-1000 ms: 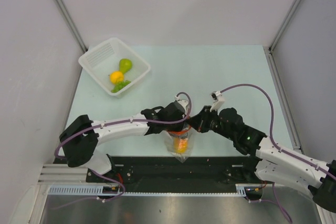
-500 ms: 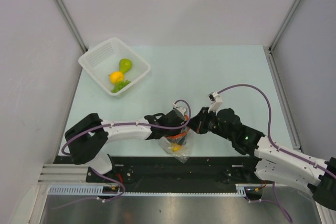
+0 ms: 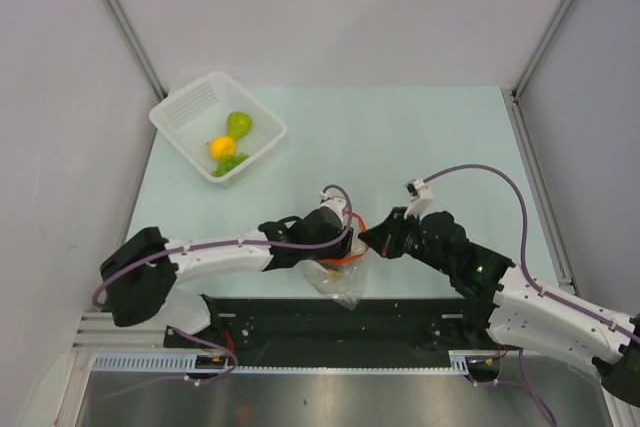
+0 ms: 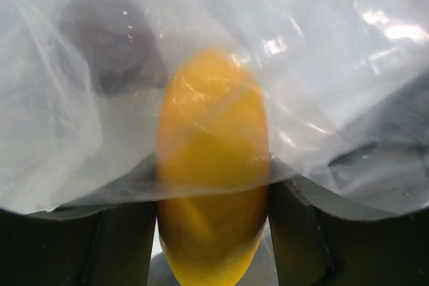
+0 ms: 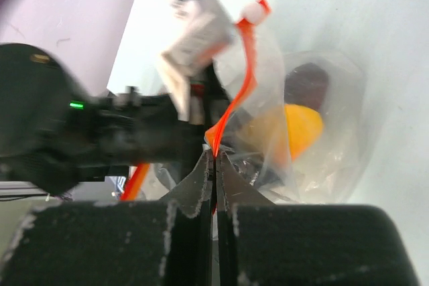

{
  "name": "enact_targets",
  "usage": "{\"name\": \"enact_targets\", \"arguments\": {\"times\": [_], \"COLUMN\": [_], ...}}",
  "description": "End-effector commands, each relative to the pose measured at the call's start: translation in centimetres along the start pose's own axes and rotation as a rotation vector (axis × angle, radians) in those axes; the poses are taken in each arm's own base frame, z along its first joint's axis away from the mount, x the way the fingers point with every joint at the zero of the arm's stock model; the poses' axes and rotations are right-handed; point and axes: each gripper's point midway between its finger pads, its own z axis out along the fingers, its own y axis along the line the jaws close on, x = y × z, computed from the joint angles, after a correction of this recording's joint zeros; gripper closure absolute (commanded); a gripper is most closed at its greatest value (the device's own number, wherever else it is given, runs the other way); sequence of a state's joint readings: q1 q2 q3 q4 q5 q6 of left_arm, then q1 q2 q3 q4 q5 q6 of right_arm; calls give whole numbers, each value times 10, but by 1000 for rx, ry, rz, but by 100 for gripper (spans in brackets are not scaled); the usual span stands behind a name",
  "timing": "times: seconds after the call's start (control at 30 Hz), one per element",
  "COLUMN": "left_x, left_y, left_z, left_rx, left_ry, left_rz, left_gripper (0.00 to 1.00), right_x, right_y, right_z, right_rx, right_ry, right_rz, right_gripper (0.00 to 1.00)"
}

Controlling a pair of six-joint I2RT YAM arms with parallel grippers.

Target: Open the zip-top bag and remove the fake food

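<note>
The clear zip-top bag (image 3: 343, 285) hangs near the table's front edge between both arms. My right gripper (image 5: 216, 159) is shut on its red-orange zip strip (image 5: 238, 92) and holds the mouth up. My left gripper (image 3: 335, 250) reaches into the bag from above. In the left wrist view a yellow-orange fruit (image 4: 213, 165) fills the gap between both fingers (image 4: 305, 232), with bag film (image 4: 335, 65) lying over its upper half. A small dark round piece (image 4: 110, 45) lies behind it in the bag. The right wrist view shows the same fruit (image 5: 303, 128) and the same dark piece (image 5: 307, 84).
A white slotted basket (image 3: 190, 109) stands at the back left, holding a green pear (image 3: 238, 124), a yellow-orange round fruit (image 3: 221, 146) and green bits (image 3: 230, 162). Just in front of the bag runs the black rail (image 3: 400, 319) with the arm bases.
My left gripper has stayed at about the same height in the bag and its arm has shifted slightly left. The bag has sagged and the fruit shows less from above. My right gripper keeps hold of the strip.
</note>
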State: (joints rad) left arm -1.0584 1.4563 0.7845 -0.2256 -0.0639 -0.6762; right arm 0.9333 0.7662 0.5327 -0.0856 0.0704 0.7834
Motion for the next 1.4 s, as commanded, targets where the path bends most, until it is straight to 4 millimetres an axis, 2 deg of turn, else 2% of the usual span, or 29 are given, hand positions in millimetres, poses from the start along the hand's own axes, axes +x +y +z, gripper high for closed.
{"name": "enact_targets", "arguments": {"times": [0.0, 0.07, 0.2, 0.4, 0.43, 0.53, 0.67, 0.7, 0.9, 1.03, 1.13, 1.2, 1.23, 1.27, 1.33, 1.37], "left_x": [-41, -51, -69, -72, -67, -67, -66, -62, -67, -63, -57, -50, -60, -47, -48, -42], "left_y": [-16, -22, -32, -46, -45, -46, -58, -56, -62, -67, -69, -57, -53, -41, -34, -26], "left_z": [-37, -46, -62, -74, -72, -77, -84, -79, -79, -78, -77, -67, -67, -52, -39, -32], "left_rx": [44, 62, 115, 215, 228, 249, 332, 317, 337, 377, 400, 339, 289, 236, 182, 146], "left_ry": [-145, -179, -262, -310, -303, -331, -353, -329, -345, -340, -322, -268, -275, -192, -127, -78], "left_rz": [46, 56, 139, 258, 272, 304, 363, 372, 403, 446, 484, 497, 488, 482, 468, 465], "left_gripper": [93, 100, 100, 100, 100, 100, 100, 100, 100, 100, 100, 100, 100, 100, 100, 100], "right_x": [-9, -9, -12, -27, -29, -35, -46, -48, -55, -55, -62, -67, -70, -74, -77, -77], "right_y": [-5, -6, -9, -19, -22, -37, -46, -47, -48, -59, -62, -60, -57, -52, -43, -42], "right_z": [-9, -13, -19, -29, -32, -39, -52, -54, -64, -67, -72, -76, -77, -78, -75, -74], "right_rx": [28, 31, 46, 121, 143, 224, 285, 288, 302, 361, 390, 395, 384, 367, 326, 319], "right_ry": [-41, -42, -59, -103, -102, -120, -163, -173, -201, -199, -218, -227, -237, -243, -250, -248], "right_rz": [-35, -41, -43, -73, -76, -95, -98, -95, -104, -124, -151, -173, -179, -194, -202, -210], "right_gripper": [100, 100, 100, 100, 100, 100, 100, 100, 100, 100, 100, 100, 100, 100, 100, 100]}}
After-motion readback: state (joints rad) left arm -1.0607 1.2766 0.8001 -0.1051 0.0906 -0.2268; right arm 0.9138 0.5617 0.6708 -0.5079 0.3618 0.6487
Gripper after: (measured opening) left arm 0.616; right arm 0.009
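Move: In the left fingers, the yellow food is already gripped down inside the bag. The orange-edged bag mouth lies about 10 cm above that hand, 3 cm right and 2 cm ahead; the dark food sits some 4 cm ahead and 3 cm right, level with it, and the white basket 38 cm ahead and 30 cm left. From the right hand, pinching the rim, the mouth's middle is about 3 cm left and 2 cm below, the yellow food 6 cm left, 2 cm back and 12 cm below. Lifting the yellow food towards the bag mouth, the left hand rises about 10 cm, fast at first, then drifts slightly right and dips 2 cm at the end; it keeps its grip, turning clockwise some 25 degrees as its fingers tip up and forward. The right hand, still pinching the zip rim, draws it about 9 cm to the right. ##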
